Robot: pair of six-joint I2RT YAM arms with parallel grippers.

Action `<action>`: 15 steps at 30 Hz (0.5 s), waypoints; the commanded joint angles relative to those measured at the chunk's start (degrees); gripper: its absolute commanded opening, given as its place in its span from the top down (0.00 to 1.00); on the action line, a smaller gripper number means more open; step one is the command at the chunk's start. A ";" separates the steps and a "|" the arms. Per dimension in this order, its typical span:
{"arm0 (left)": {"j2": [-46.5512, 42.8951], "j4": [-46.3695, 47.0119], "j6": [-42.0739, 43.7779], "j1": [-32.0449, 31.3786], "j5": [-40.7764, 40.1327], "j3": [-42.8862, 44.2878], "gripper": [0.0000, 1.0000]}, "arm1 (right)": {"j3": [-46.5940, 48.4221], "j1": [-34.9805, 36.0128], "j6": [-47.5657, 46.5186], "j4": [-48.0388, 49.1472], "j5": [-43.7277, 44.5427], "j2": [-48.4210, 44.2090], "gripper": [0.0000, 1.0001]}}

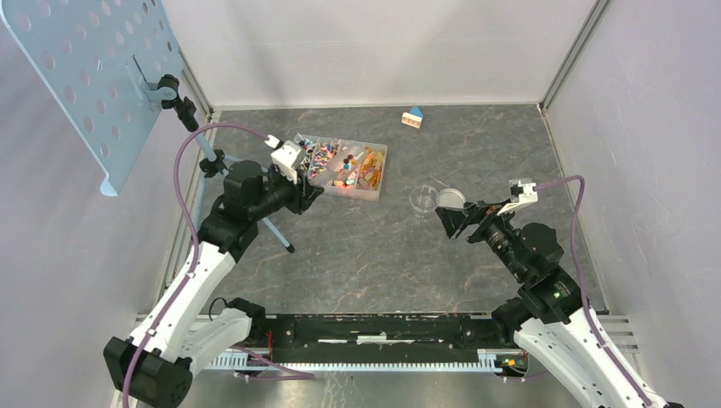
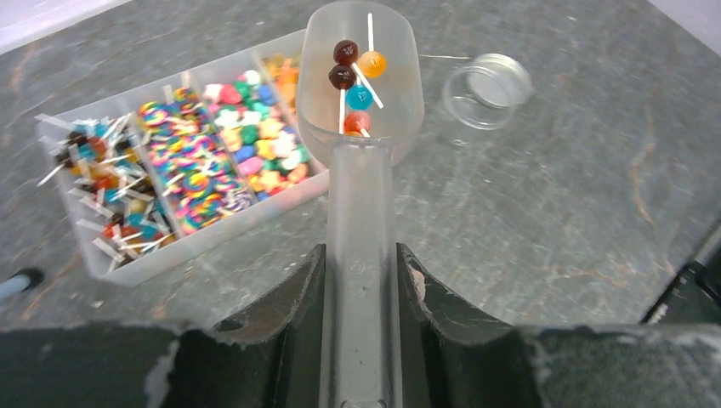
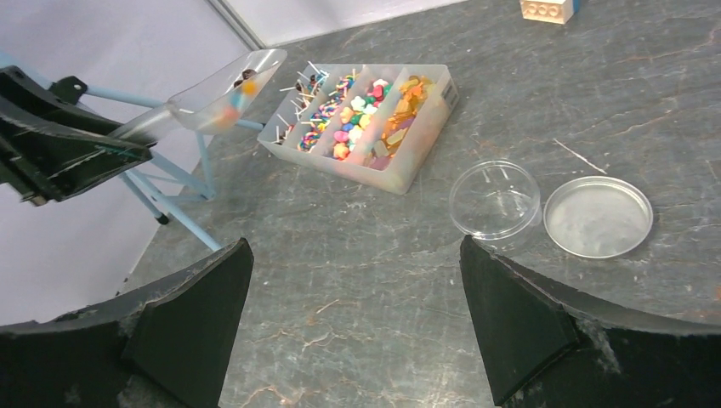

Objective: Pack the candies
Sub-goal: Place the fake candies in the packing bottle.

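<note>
My left gripper (image 2: 361, 259) is shut on the handle of a clear plastic scoop (image 2: 400, 102). Its bowl holds a few lollipop candies (image 2: 347, 75) in dark red, orange and blue. The scoop hangs over a clear divided tray (image 2: 183, 251) filled with mixed-colour candies (image 2: 200, 161). From above, the left gripper (image 1: 308, 189) is at the tray's (image 1: 380, 170) near-left side. A clear round container (image 3: 494, 202) stands without its lid (image 3: 598, 217), which lies flat to its right. My right gripper (image 3: 357, 289) is open and holds nothing, just short of the container.
A small blue-roofed toy house (image 1: 413, 117) sits at the back of the table. A blue stand (image 1: 276, 228) carrying a perforated panel (image 1: 85, 76) rises at the left, behind my left arm. Grey walls close in the table on three sides.
</note>
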 commanded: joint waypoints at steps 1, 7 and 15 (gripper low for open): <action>0.97 -1.08 -0.04 -6.71 -2.04 4.51 0.98 | 2.97 -0.07 -3.36 -2.17 2.44 0.44 0.02; 7.13 -4.20 0.29 -15.95 -7.28 8.83 0.98 | 3.04 -0.05 -3.37 -3.04 3.41 -1.23 0.02; 14.56 -5.03 -0.63 -22.61 -8.73 12.91 0.98 | 3.83 -0.09 -4.48 -5.17 5.24 -2.79 0.02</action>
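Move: The packing bottle that the left hand's loaded scoop is bound for stands about 14 cm ahead, 25 cm to the right and 21 cm below that hand. Its lid lies some 8 cm farther right of the bottle. The candy box sits roughly 22 cm straight ahead of the left hand, also low on the table. From the idle right hand the bottle is about 20 cm ahead, 3 cm left and 22 cm below. Still gripping the clear scoop by its handle, with the lollipops in its bowl, the left hand carries the scoop to the right, away from the candy box and towards the packing bottle, about 10 cm and slightly back, beginning to sink only late on. The wrist swings some 15 degrees clockwise and dips a little; the fingers keep their hold. ##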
